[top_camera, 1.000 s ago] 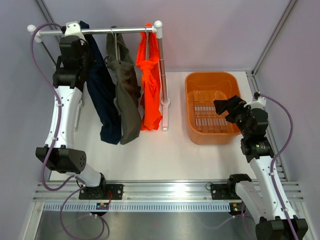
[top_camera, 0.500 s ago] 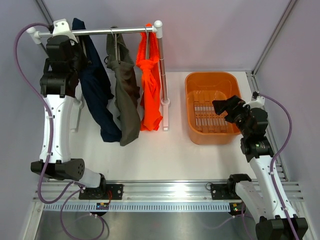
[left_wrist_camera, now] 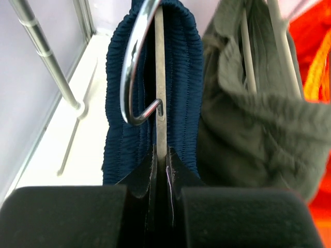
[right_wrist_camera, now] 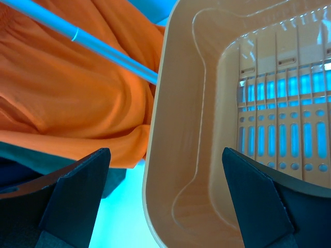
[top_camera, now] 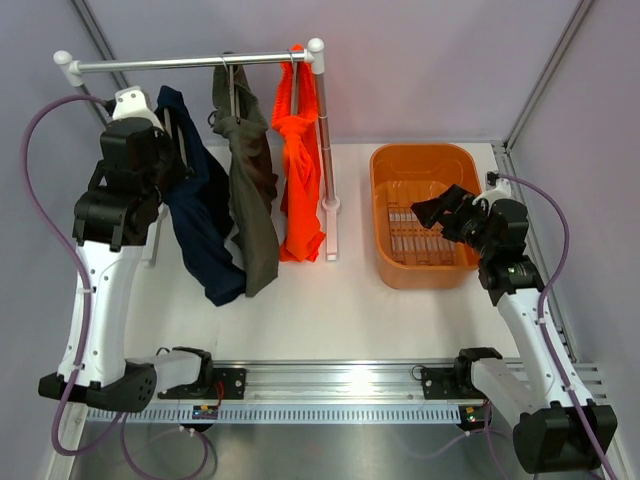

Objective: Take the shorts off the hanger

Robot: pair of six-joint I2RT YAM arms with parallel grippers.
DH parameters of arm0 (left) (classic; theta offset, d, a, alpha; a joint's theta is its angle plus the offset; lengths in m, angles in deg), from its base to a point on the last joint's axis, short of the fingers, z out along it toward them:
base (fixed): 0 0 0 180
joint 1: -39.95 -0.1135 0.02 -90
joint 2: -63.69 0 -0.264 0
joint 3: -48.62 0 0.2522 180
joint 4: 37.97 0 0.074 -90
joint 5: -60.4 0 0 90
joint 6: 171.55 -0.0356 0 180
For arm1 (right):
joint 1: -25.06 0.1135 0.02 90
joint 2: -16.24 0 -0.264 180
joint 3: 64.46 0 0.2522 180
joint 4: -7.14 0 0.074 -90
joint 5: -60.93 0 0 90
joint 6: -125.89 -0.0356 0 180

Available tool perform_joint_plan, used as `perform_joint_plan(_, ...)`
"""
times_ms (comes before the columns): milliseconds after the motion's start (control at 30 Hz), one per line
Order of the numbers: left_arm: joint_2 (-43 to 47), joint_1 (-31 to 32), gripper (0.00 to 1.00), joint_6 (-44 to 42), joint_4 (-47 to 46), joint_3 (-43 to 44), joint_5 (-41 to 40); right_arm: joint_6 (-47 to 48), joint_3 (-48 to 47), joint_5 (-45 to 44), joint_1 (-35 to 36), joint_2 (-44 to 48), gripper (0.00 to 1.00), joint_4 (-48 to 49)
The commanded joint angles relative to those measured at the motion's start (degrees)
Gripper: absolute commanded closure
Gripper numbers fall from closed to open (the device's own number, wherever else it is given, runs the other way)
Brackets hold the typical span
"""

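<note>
The navy shorts (top_camera: 205,220) hang on a metal hanger (left_wrist_camera: 159,77) that is off the rail (top_camera: 190,64). My left gripper (top_camera: 166,138) is shut on the hanger's neck just below the hook, as the left wrist view (left_wrist_camera: 161,155) shows, with the navy waistband (left_wrist_camera: 181,77) behind it. The olive-grey shorts (top_camera: 250,190) and the orange shorts (top_camera: 298,170) hang on the rail. My right gripper (top_camera: 430,210) is open and empty above the left part of the orange basket (top_camera: 392,265). In the right wrist view the right gripper (right_wrist_camera: 165,201) has its jaws wide apart.
The rack's white right post (top_camera: 324,130) stands between the orange shorts and the basket. The basket's near-left rim (right_wrist_camera: 155,155) and the orange shorts (right_wrist_camera: 67,93) show in the right wrist view. A metal frame leg (left_wrist_camera: 46,57) stands left of the navy shorts.
My left arm has lifted the hanger with the navy shorts off the rail and brought it toward me. My right gripper has shifted slightly left over the basket.
</note>
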Motion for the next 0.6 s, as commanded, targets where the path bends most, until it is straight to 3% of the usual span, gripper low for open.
perform_joint_plan(0, 2.56, 2.5, 1.0, 2.72, -0.21, -0.13, -5.11, 2.37, -3.91, 3.65, 0.2, -0.89, 0.01, -1.61)
perform_joint_plan(200, 7.2, 9.08, 1.0, 7.02, 4.28, -3.99, -13.88, 2.28, -4.79, 6.46, 0.64, -2.21, 0.0, -1.79)
perform_joint_plan(300, 13.34, 14.27, 1.0, 6.94, -0.71, -8.91, -18.47, 2.54, -5.58, 6.9, 1.43, -3.0, 0.01, -2.23)
perform_joint_plan(467, 21.45, 15.77, 1.0, 0.46, -14.94, -14.19, -7.35, 3.51, -8.92, 7.52, 3.45, -3.09, 0.0, -3.54)
perform_joint_plan(567, 21.11, 15.77, 1.0, -1.93, -14.36, -8.5, -0.32, 4.38, -12.86, 6.2, 5.3, -3.18, 0.01, -5.91)
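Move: The left hand already holds the navy shorts' hanger clear of the rail; the shorts' middle hangs about 4 cm ahead of that hand, 4 cm to its right and 13 cm below. The rail lies some 17 cm ahead, 4 cm right and 6 cm up, the olive shorts about 8 cm ahead, 11 cm right and 12 cm down. From the right hand, the navy shorts are roughly 45 cm left, 3 cm ahead and 3 cm higher; the basket's middle is 5 cm ahead, 2 cm right, 18 cm below. Back from the rail by about 9 cm, drifting 3 cm right, the left hand carries the hanger in its still-shut fingers, dipping nearly 4 cm before climbing again to its starting height while the fingertips tip up and swing slightly clockwise. The right hand, wide open and empty, edges left towards the navy shorts, rises late by a couple of centimetres and turns about 10 degrees counter-clockwise. ##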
